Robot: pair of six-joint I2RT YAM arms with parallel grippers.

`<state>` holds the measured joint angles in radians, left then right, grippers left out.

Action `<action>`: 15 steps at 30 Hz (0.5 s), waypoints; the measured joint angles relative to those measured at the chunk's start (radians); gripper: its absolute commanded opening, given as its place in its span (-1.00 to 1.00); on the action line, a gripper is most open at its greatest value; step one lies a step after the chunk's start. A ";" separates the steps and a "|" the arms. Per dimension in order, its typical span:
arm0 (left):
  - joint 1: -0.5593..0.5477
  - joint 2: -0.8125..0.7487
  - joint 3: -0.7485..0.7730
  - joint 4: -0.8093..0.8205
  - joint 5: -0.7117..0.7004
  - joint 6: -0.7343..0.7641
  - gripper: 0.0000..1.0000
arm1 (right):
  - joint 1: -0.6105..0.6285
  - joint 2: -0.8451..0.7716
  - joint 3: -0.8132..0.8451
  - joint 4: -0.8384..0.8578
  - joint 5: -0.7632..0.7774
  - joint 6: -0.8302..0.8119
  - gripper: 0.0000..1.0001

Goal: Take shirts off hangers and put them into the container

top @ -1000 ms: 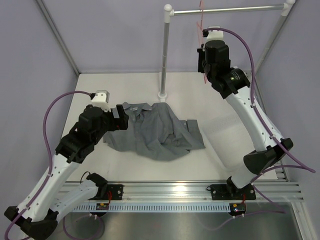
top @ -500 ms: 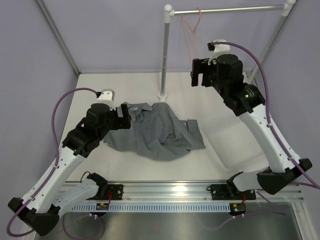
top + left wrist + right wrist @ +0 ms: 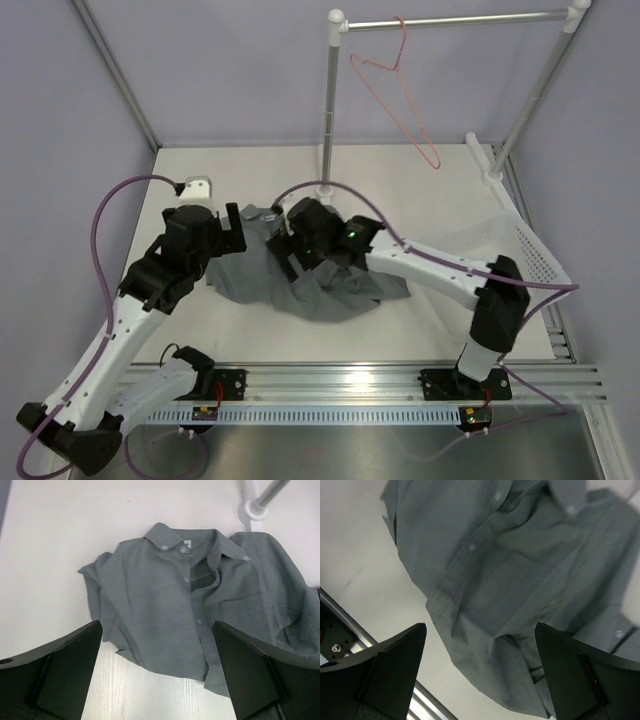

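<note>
The grey-green shirt (image 3: 335, 295) lies crumpled on the table, collar toward the back, off the hanger; it fills the left wrist view (image 3: 200, 590) and the right wrist view (image 3: 520, 580). The pink wire hanger (image 3: 395, 95) hangs bare by its hook from the rail. The white mesh container (image 3: 535, 258) stands at the right edge with no shirt in it. My left gripper (image 3: 235, 238) hovers open over the shirt's left hem (image 3: 160, 680). My right gripper (image 3: 290, 255) hovers open above the shirt's middle (image 3: 482, 675), holding nothing.
A grey metal rail (image 3: 460, 18) runs across the back on upright posts; the left post (image 3: 328, 110) stands just behind the shirt's collar, with its base (image 3: 252, 512) close to the cloth. An aluminium track (image 3: 350, 380) lines the near table edge.
My right gripper opened and let go of the hanger, then the arm swung down from the rail to over the shirt. The hanger now swings free on the rail. My left arm barely shifted.
</note>
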<state>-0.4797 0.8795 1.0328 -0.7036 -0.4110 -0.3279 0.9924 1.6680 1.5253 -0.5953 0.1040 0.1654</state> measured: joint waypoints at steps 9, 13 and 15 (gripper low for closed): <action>0.040 -0.142 0.001 -0.070 -0.110 0.016 0.98 | 0.105 0.325 0.147 0.038 -0.050 0.022 0.99; 0.040 -0.167 0.001 -0.092 -0.116 0.015 0.98 | 0.105 0.432 0.260 0.072 -0.053 0.032 0.95; 0.040 -0.174 0.000 -0.100 -0.116 0.014 0.98 | 0.105 0.479 0.305 0.079 -0.048 0.040 0.89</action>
<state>-0.4393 0.7052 1.0332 -0.8040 -0.5274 -0.3134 1.0977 2.1468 1.8305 -0.5167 0.0559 0.2054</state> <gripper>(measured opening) 0.988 0.970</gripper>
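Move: The left part of the shirt on the table lies about 13 cm to the right hand's left, about 1 cm ahead and some 19 cm below. The rack's near foot is roughly 20 cm ahead of this hand and 7 cm to its right; the container is about 45 cm to its right, roughly level. From the left hand, that shirt part lies about 5 cm right, roughly level fore and aft, and 24 cm down. Open right hand sweeps about 12 cm left and 10 down towards shirt's left part; left hand clears leftward. ##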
